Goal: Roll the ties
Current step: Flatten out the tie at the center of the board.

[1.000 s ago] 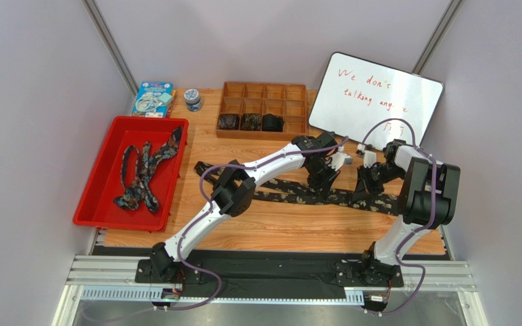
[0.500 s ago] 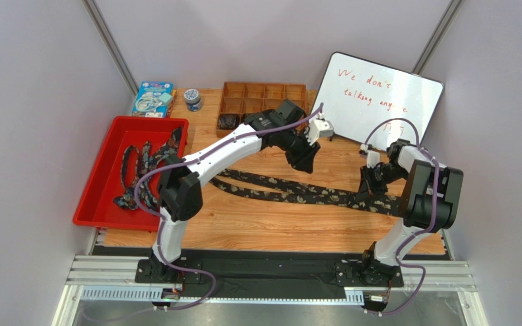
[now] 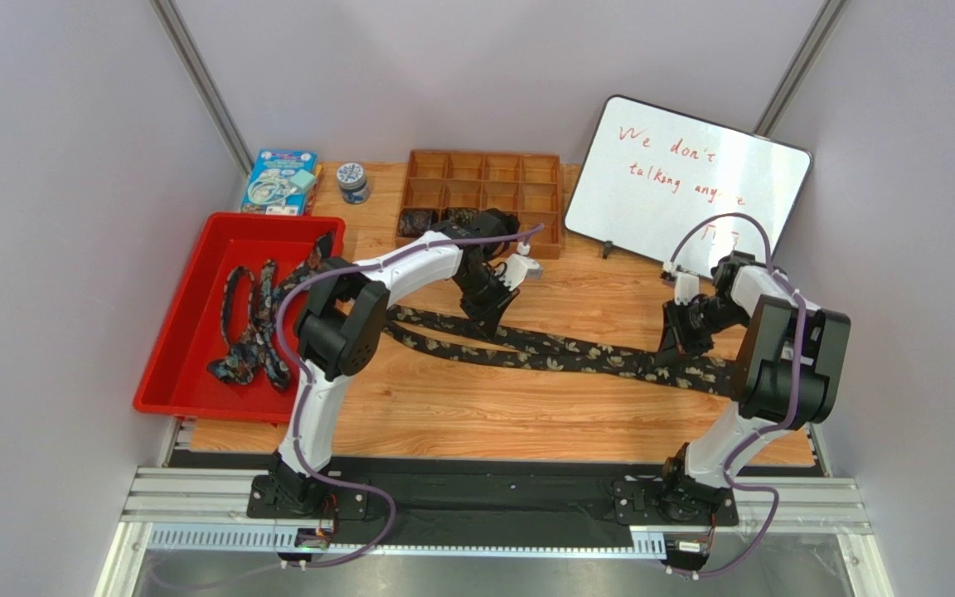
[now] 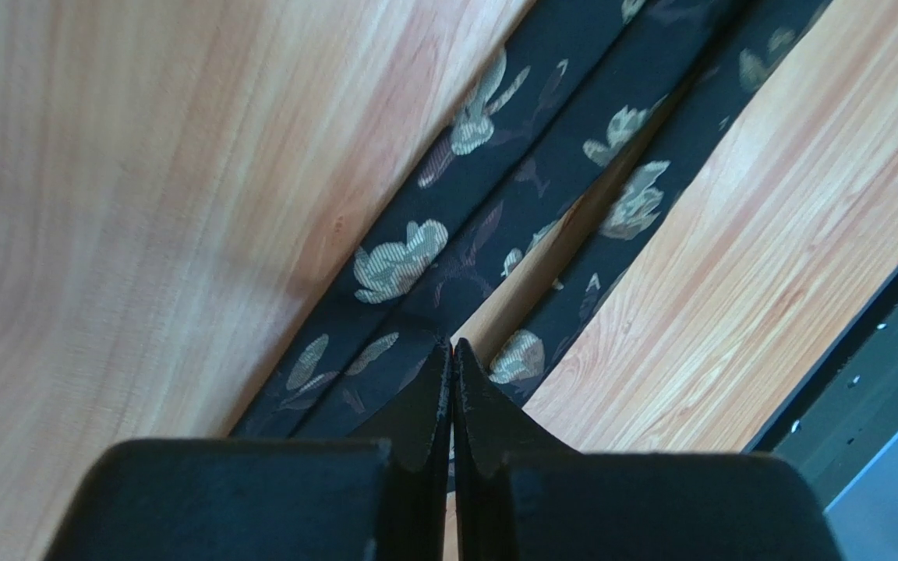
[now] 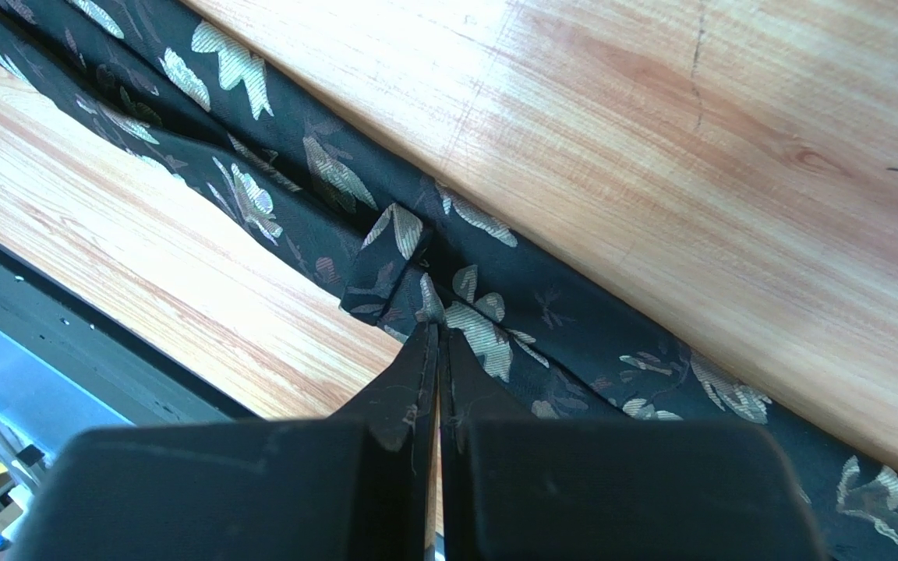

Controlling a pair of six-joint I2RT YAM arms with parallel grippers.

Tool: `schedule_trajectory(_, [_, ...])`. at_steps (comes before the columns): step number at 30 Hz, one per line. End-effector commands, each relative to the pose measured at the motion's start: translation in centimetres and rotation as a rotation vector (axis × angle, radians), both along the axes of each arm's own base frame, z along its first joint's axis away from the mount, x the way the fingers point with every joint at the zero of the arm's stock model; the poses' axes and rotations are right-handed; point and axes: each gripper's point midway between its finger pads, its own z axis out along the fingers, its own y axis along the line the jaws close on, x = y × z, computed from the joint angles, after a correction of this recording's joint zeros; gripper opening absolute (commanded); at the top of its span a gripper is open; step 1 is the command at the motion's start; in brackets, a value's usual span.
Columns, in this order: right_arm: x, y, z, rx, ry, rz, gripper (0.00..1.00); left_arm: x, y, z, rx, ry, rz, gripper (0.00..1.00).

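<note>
One dark floral tie lies stretched across the wooden table, doubled into two strands at its left part. My left gripper is shut, its tips down on the tie where the strands run side by side. My right gripper is shut at the tie's right part; in the right wrist view its tips pinch puckered fabric of the tie beside a small folded flap. More ties lie loose in the red tray. A rolled tie sits in the wooden organizer.
A whiteboard leans at the back right. A blue box and a small jar stand at the back left. The table's front edge and a black rail run just below the tie.
My left arm lifted off the middle of the tie, swung back toward the organizer, then came down on the tie further left. The right gripper stayed at its spot.
</note>
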Motion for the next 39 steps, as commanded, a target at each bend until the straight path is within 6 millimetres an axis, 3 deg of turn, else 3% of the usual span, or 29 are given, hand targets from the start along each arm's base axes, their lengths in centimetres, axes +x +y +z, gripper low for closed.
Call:
schedule_trajectory(1, [1.2, -0.8, 1.5, -0.029, -0.062, -0.007, 0.0, 1.2, 0.4, 0.2, 0.007, -0.058, 0.018, 0.0])
schedule_trajectory(5, [1.1, -1.5, 1.7, -0.042, -0.061, -0.021, 0.0, 2.7, 1.8, -1.8, 0.067, -0.037, 0.098, 0.0])
schedule_trajectory(9, [0.8, -2.7, 2.1, -0.063, -0.065, -0.038, 0.0, 2.9, 3.2, -3.7, 0.109, 0.042, 0.187, 0.0])
schedule_trajectory(20, [0.2, -6.5, 0.7, -0.106, -0.037, -0.142, 0.0, 2.0, 3.5, -3.6, 0.097, 0.149, 0.253, 0.0])
schedule_trajectory(22, [-0.1, -6.1, 0.1, -0.087, -0.017, -0.139, 0.0, 2.2, 2.6, -2.3, 0.028, 0.149, 0.243, 0.0])
schedule_trajectory(23, [-0.3, -6.0, -0.3, -0.083, -0.005, -0.137, 0.0, 2.5, 2.4, -1.5, -0.008, 0.128, 0.231, 0.08])
schedule_trajectory(26, [-0.6, -6.1, -1.4, -0.089, 0.011, -0.138, 0.0, 3.6, 1.5, 4.5, -0.166, -0.043, 0.12, 0.35])
schedule_trajectory(29, [-0.5, -6.3, -2.0, -0.1, 0.015, -0.141, 0.0, 3.0, 1.7, 8.1, -0.236, -0.161, -0.005, 0.48])
schedule_trajectory(32, [-0.3, -6.6, -2.5, -0.109, 0.021, -0.144, 0.0, 1.9, 2.9, 8.5, -0.219, -0.237, -0.167, 0.51])
schedule_trajectory(35, [-0.3, -6.8, -2.9, -0.119, 0.029, -0.145, 0.0, 0.4, 4.1, 7.6, -0.167, -0.262, -0.321, 0.51])
schedule_trajectory(39, [-0.2, -7.0, -3.0, -0.126, 0.028, -0.143, 0.0, -1.1, 5.1, 5.1, -0.09, -0.305, -0.472, 0.5])
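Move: Lying about 3 cm ahead, 3 cm left and 3 cm below the left hand is the patch of the tie's upper strand it goes for; the lower strand runs 3 cm back, level sideways, and the wooden tray stands some 26 cm ahead and 1 cm left. For the right hand, the wide-end patch is 5 cm right, 1 cm back and 3 cm below, with the fold loop 2 cm left and 1 cm ahead. Sweeping forward and left, each by nearly 3 cm, while sinking 2 cm onto the tie, the shut left fingers stay there, turning slightly counter-clockwise, then open about halfway and lift some 10 cm clear. Meanwhile the shut right fingers slide their place 5 cm rightward along the wide end, away from the fold loop, then sink 2 cm and press down on the fabric. ##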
